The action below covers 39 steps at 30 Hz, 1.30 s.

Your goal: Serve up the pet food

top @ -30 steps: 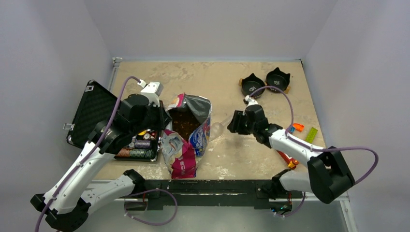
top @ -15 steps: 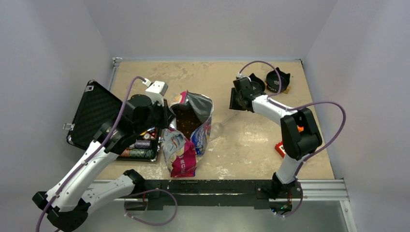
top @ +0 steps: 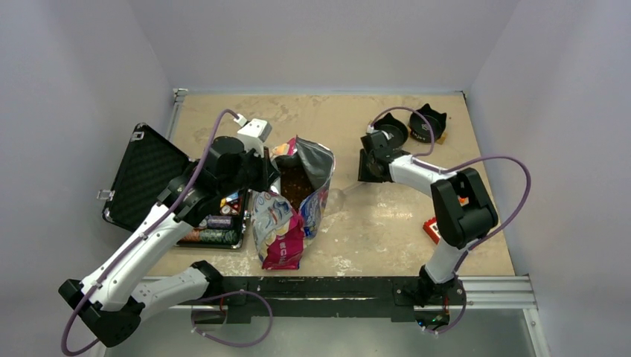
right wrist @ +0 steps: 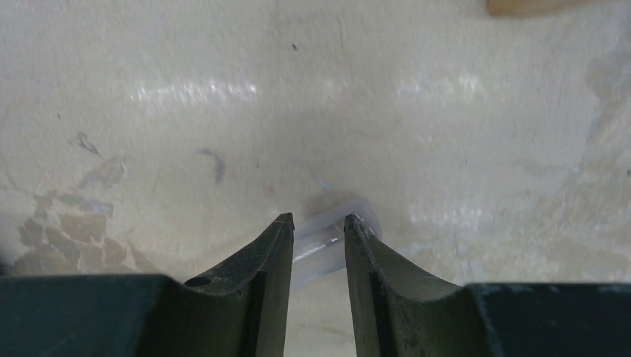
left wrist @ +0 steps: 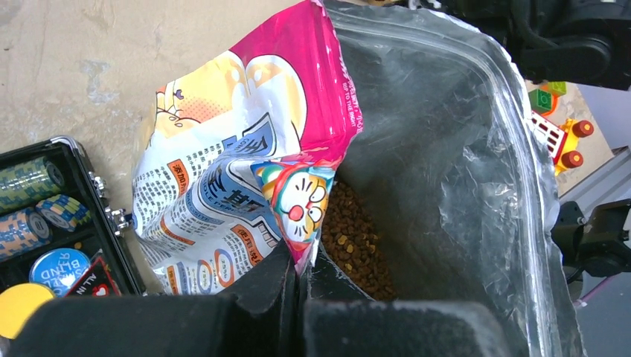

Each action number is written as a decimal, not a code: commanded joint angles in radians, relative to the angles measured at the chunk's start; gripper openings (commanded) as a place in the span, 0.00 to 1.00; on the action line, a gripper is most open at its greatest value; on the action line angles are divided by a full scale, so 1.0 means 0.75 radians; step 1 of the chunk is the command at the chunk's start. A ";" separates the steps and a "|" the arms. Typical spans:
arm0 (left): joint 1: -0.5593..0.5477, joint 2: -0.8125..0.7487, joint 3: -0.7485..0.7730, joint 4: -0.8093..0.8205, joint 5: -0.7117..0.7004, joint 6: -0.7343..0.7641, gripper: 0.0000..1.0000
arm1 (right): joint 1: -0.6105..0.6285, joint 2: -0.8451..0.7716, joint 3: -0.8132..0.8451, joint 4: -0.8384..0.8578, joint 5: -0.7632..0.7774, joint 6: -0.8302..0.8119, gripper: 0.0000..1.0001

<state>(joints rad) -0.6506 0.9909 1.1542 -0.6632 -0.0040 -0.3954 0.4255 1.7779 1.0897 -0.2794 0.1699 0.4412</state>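
Note:
The pet food (top: 296, 186) is brown kibble (left wrist: 357, 238) lying inside the open pink-blue-white cartoon bag (top: 286, 223), which stands at the table's centre-left. My left gripper (top: 269, 177) is shut on the bag's (left wrist: 223, 171) top left edge, which is pinched between its jaws (left wrist: 301, 268). A clear plastic scoop (top: 335, 198) lies on the table to the right of the bag. My right gripper (top: 366, 172) is down at the scoop's handle. In the right wrist view the translucent handle (right wrist: 320, 242) sits between the fingers, not yet gripped by my right gripper (right wrist: 318, 223).
Two black cat-shaped bowls (top: 390, 130) (top: 428, 123) stand at the back right. An open black case (top: 145, 175) with poker chips (left wrist: 30, 186) lies left of the bag. Small coloured toys (top: 431, 227) sit at the right near my right arm.
My right gripper swung toward the back and then settled down over the scoop's handle, its jaws narrowing around it. My left arm shifted the bag's held edge slightly right and back.

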 commanded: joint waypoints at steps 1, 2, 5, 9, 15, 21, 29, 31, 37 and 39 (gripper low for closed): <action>0.007 -0.046 -0.002 0.357 -0.041 0.090 0.00 | 0.026 -0.171 -0.172 0.006 0.010 0.104 0.34; 0.007 -0.056 -0.006 0.350 -0.045 0.109 0.00 | 0.037 -0.198 -0.203 0.004 0.004 0.127 0.34; 0.009 -0.087 -0.024 0.330 -0.068 0.150 0.00 | 0.079 -0.273 -0.274 -0.031 -0.017 0.193 0.33; 0.016 -0.137 -0.050 0.334 -0.110 0.189 0.00 | 0.147 -0.360 -0.372 -0.039 -0.077 0.333 0.34; 0.025 -0.213 -0.092 0.353 -0.141 0.210 0.00 | 0.252 -0.476 -0.457 -0.054 0.005 0.428 0.42; 0.026 -0.240 -0.105 0.363 -0.129 0.215 0.00 | 0.269 -0.616 -0.406 -0.127 0.022 0.096 0.54; 0.057 -0.296 -0.122 0.374 -0.125 0.208 0.00 | 0.309 -0.744 -0.266 -0.325 -0.263 -0.555 0.61; 0.063 -0.313 -0.130 0.380 -0.132 0.213 0.00 | 0.332 -0.781 -0.240 -0.386 -0.309 -0.806 0.66; 0.069 -0.338 -0.143 0.388 -0.158 0.216 0.00 | 0.360 -0.801 -0.401 -0.318 -0.188 -1.235 0.85; 0.072 -0.344 -0.145 0.387 -0.155 0.214 0.00 | 0.361 -0.759 -0.401 -0.312 -0.218 -1.326 0.85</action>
<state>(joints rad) -0.6086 0.7845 1.0126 -0.6209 -0.0830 -0.2684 0.6937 1.1709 0.8242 -0.5110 0.0078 -0.2947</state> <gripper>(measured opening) 0.018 0.843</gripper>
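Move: The right fingers straddle the handle end of the clear scoop, whose middle lies about 4 cm back, 7 cm left and 1 cm below that hand. The pet food bag's middle is some 14 cm back, 20 cm left and 8 cm higher; the nearer cat bowl stands roughly 14 cm ahead and 7 cm right. From the left hand, the scoop is about 10 cm ahead, 18 cm right and 26 cm below. With its fingertips already on the handle, the right hand drags the scoop straight back over the table about 12 cm. It then lets go, rises some 8 cm while opening wide, and turns about 55 degrees counter-clockwise above the handle. The left hand keeps its pinch on the bag's rim, drawing it about 4 cm left and tilting up slightly. ##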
